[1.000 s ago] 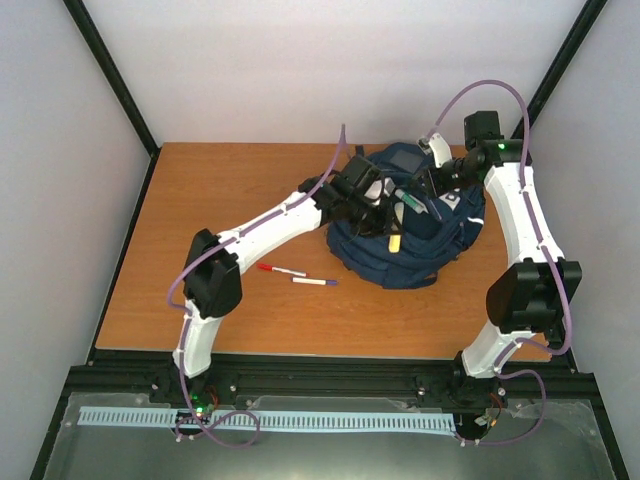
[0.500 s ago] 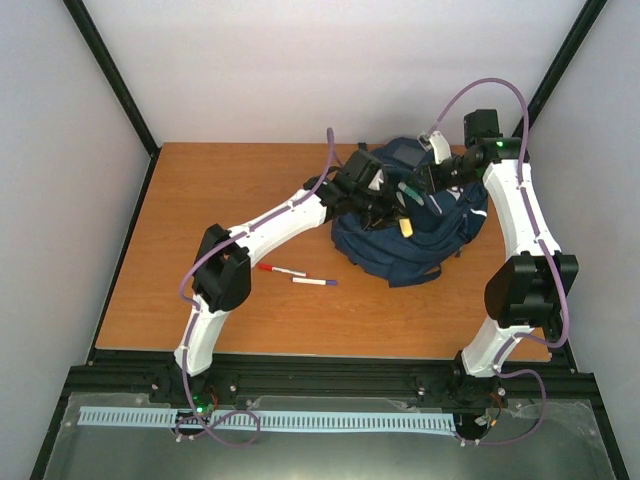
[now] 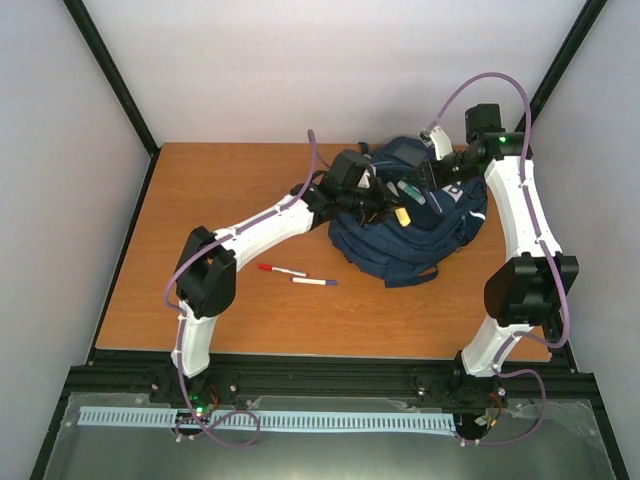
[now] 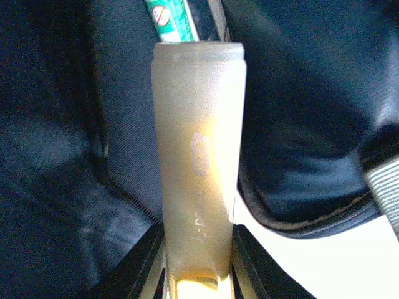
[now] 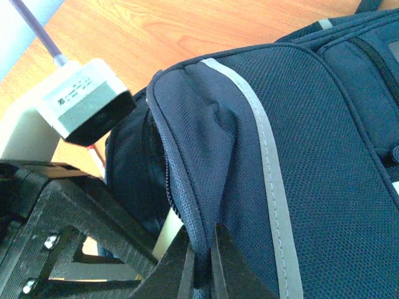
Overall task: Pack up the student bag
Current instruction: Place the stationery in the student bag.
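Note:
The student bag, navy with grey stripes, lies at the back right of the table, its top opening held up. My left gripper is over that opening, shut on a pale yellow marker-like stick that points into the bag. A green pen shows just beyond the stick's end and also pokes out of the opening in the top view. My right gripper is shut on the bag's zip edge, pinching the fabric and holding it up.
A red-capped pen and a purple-tipped pen lie on the wooden table left of the bag. The left wrist's camera housing sits close beside my right gripper. Dark frame posts stand at the back corners.
The left arm has carried the yellow stick back and up over the bag's opening. The bag's top has stayed about where it was. The right gripper keeps its grip on the edge.

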Controlling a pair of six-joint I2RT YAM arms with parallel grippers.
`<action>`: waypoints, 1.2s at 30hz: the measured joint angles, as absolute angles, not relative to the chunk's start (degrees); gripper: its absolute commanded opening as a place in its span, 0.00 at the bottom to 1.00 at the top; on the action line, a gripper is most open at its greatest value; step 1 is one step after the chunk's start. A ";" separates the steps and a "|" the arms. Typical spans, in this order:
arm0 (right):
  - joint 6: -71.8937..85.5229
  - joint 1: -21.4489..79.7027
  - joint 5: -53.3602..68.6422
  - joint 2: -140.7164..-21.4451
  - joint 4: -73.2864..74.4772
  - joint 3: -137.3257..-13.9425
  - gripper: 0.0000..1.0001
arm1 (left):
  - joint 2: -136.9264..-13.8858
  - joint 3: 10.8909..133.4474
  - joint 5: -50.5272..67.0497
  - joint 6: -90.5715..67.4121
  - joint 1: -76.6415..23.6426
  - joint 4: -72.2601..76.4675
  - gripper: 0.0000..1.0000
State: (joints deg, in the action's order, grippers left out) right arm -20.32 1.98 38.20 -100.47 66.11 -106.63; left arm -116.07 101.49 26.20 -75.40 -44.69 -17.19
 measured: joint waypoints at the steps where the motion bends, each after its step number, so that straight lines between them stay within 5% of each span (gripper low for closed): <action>1: -20.32 2.00 38.37 -100.47 66.30 -106.63 0.03 | -116.14 101.71 25.74 -75.75 -44.64 -16.71 0.07; 5: -20.32 1.98 39.03 -100.47 67.16 -106.52 0.03 | -120.16 108.31 24.36 -77.03 -44.56 -17.23 0.11; 9: -20.29 1.48 39.72 -100.44 65.41 -104.75 0.03 | -123.92 113.71 22.59 -78.13 -44.40 -17.37 0.38; 12: -19.86 1.50 39.88 -99.92 62.57 -101.47 0.03 | -125.38 114.59 22.11 -78.26 -44.36 -18.63 0.49; 25: -18.04 1.63 40.14 -96.66 56.86 -93.71 0.03 | -121.03 109.12 21.63 -72.60 -44.38 -21.71 0.55; 36: -18.24 1.63 43.11 -95.53 47.48 -79.85 0.03 | -102.54 89.19 24.36 -54.85 -44.42 -26.55 0.57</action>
State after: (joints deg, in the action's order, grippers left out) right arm -18.24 1.63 43.11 -95.53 47.48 -79.85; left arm -102.54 89.19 24.36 -54.85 -44.42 -26.55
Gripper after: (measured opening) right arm 0.037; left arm 0.571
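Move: Just ahead and to the right of the left hand, which already holds the yellow-ended tube, is the backpack's opening, some 3 cm ahead, 4 cm right and 9 cm below. A green marker lies inside it, about 5 cm ahead, 4 cm right and 11 cm down; the lifted bag edge stands roughly 6 cm ahead, 7 cm right and 3 cm higher. From the right hand, pinching that edge, the opening is about 3 cm back, 3 cm left and 12 cm below. Reaching forward about 4 cm and a little right into the backpack's opening, the left hand dips slightly, spreads its fingers to let go of the tube, then withdraws back and left, away from the opening, its wrist tilting some 15 degrees. Meanwhile the right hand keeps its pinch on the bag edge and lowers it about 9 cm, easing slightly back, mostly as the left hand leaves. ##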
